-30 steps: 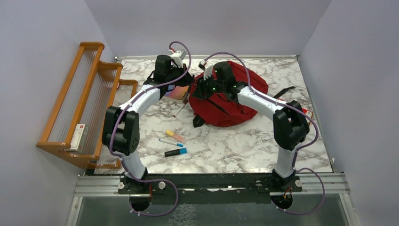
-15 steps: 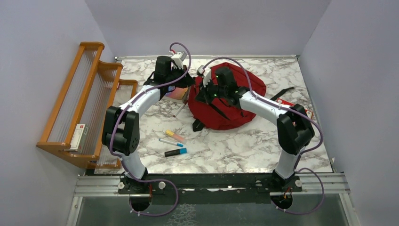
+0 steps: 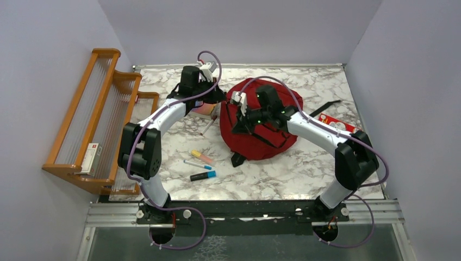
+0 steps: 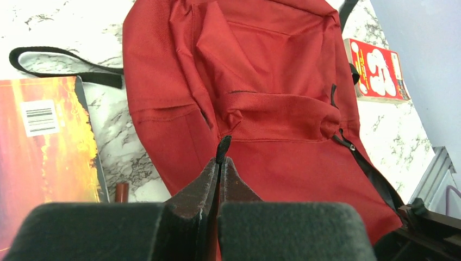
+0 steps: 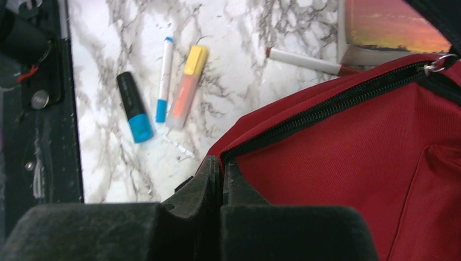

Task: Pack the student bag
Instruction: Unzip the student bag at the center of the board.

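Observation:
The red student bag [image 3: 266,128] lies on the marble table, its black zipper [image 5: 326,103] closed along the edge. My left gripper [image 3: 215,99] is at the bag's far left edge, shut on a black zipper pull [image 4: 223,148] that sticks out between the fingertips, with the bag [image 4: 272,109] spread beyond. My right gripper [image 3: 240,117] is over the bag's left side, shut on the bag's red fabric edge [image 5: 239,142] beside the zipper.
An orange-covered book [image 3: 202,109] lies left of the bag, with a white pen [image 3: 208,126] beside it. A yellow highlighter [image 3: 202,157], a blue-white pen [image 3: 197,164] and a black-blue highlighter [image 3: 203,175] lie nearer. A red box [image 3: 337,123] lies right. A wooden rack [image 3: 103,119] stands left.
My right arm has swung right and toward the near edge, dragging the bag's near side with it. The bag has shifted and changed shape. The left gripper has stayed in place.

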Action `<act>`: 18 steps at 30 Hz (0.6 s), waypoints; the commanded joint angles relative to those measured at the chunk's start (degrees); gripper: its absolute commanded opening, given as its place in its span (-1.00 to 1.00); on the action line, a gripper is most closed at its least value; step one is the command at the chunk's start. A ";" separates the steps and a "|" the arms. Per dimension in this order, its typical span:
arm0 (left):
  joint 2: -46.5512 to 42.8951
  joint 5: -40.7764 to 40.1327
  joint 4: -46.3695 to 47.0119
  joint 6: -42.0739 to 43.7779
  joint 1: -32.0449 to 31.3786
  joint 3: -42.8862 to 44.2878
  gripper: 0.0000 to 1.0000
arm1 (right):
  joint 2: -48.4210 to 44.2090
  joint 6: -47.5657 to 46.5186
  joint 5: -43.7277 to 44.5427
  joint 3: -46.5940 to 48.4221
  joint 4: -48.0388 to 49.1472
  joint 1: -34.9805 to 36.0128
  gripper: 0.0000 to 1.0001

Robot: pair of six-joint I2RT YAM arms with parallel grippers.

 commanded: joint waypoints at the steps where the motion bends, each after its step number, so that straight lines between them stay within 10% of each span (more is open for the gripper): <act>1: -0.02 -2.41 4.19 0.58 0.60 0.38 -1.00 | -5.21 -2.95 -7.92 -4.19 -9.61 1.13 -0.99; 18: 6.69 -7.75 1.98 4.86 -3.00 0.27 -1.00 | -19.81 -2.05 -5.74 -14.75 -19.55 1.13 -0.99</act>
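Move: The student bag's near edge, towards which the right hand is drawing the zip, lies about 12 cm back and 9 cm right of that hand, some 6 cm lower. From the right hand, the orange highlighter is about 12 cm back and 15 cm left, and the black strap stub 13 cm back and level sideways. From the left hand, at the bag's far left corner, that near edge lies some 26 cm back and 14 cm right. With both hands still gripping the bag, the right pulls some 10 cm back and right; the left sinks about 5. ##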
